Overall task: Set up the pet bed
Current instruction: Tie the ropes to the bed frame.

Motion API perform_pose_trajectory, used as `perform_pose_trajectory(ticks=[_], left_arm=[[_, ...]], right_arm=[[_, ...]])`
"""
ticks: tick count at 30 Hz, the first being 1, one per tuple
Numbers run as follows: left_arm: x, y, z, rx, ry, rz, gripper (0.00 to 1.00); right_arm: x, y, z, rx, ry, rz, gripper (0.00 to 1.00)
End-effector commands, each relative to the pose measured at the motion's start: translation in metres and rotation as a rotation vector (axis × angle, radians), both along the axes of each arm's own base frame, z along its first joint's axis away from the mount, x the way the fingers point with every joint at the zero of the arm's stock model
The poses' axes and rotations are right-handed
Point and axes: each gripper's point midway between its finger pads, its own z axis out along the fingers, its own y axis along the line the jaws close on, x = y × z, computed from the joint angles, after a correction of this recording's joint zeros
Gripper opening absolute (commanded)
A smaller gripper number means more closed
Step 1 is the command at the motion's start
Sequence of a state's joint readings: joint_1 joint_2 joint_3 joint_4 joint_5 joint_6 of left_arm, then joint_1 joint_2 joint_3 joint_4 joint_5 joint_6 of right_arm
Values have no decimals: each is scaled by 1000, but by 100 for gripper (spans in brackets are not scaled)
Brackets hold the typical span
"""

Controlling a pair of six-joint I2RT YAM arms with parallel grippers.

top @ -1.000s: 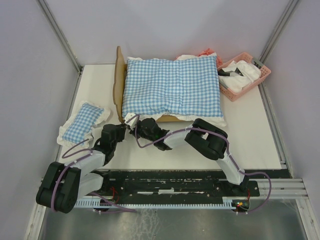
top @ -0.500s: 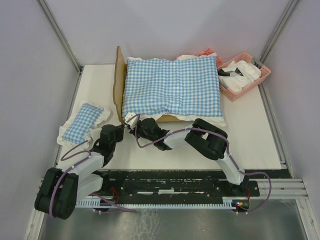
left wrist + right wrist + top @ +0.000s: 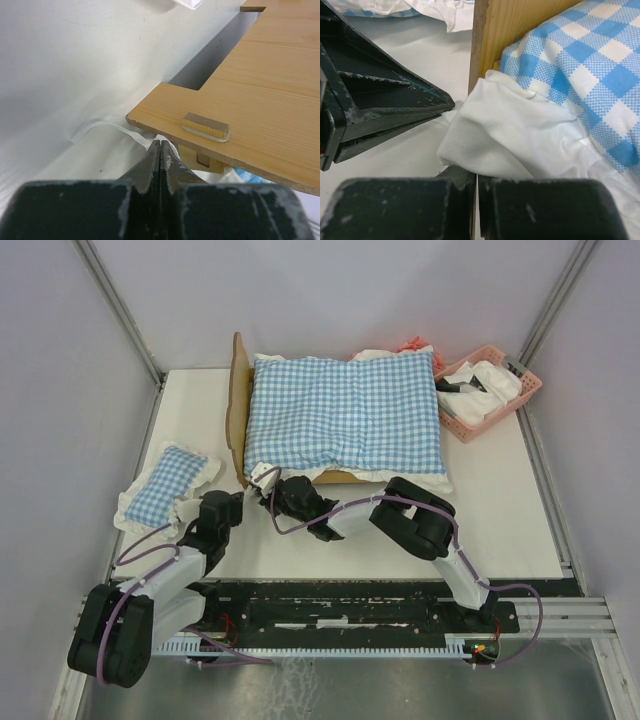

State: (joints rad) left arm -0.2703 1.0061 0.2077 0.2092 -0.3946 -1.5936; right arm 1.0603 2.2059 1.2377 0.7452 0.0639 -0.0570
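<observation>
The pet bed [image 3: 238, 410] lies with its light-wood headboard on the left, and the blue-and-white checked cushion [image 3: 345, 415] covers it. Both grippers meet at the cushion's near-left corner. My right gripper [image 3: 264, 480] is shut on the white frill [image 3: 505, 135], which drapes over its fingertips beside the headboard edge [image 3: 485, 45]. My left gripper [image 3: 248, 498] is shut too. Its tips [image 3: 160, 145] pinch the frill's edge [image 3: 112, 131] just under the headboard's lower corner [image 3: 165, 107]. In the right wrist view the left fingers [image 3: 395, 107] come in from the left.
A small checked pillow [image 3: 165, 483] lies on the table left of the bed, near my left arm. A pink basket [image 3: 490, 390] with white and dark items stands at the back right. Grey walls close in the table's left and right sides.
My left gripper has gone from open to shut at the frill's corner, and its arm has shifted slightly. The right gripper has held its place.
</observation>
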Motion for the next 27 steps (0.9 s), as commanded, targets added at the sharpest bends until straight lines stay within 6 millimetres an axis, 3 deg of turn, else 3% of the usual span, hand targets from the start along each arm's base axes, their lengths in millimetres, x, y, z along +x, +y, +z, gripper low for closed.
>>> perform_pose_trajectory(ticks=[1,8,15,27], left_arm=[[9,8,20,79,-47,4,3],[5,3,19,55,-35,-17,19],[-3,16,14,36,-6,68,35],[5,13,3,-78,14,87,42]], right_arm=[[6,7,28,65,-31,-21,2],[6,14,21,57,-9,-8,2],[5,17,18,47,-2,4,2],[4,16,15,39,-2,10,2]])
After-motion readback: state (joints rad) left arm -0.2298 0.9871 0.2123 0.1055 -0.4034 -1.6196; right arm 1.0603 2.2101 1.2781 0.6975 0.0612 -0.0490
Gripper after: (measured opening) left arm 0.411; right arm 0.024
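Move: The left fingers are still shut on a strand of the rope, whose white bunch sits about 4 cm to their right and 1 cm ahead, at the right fingertips (for that hand 1 cm ahead and 1 cm left). From the left hand, the headboard's near foot is roughly 4 cm ahead, 1 cm left and 3 cm below; the small pillow lies some 20 cm left, 3 cm ahead and 5 cm below. Left fingers open, releasing the rope, and ease left, down and back some 2 cm; right keeps its pinch. ##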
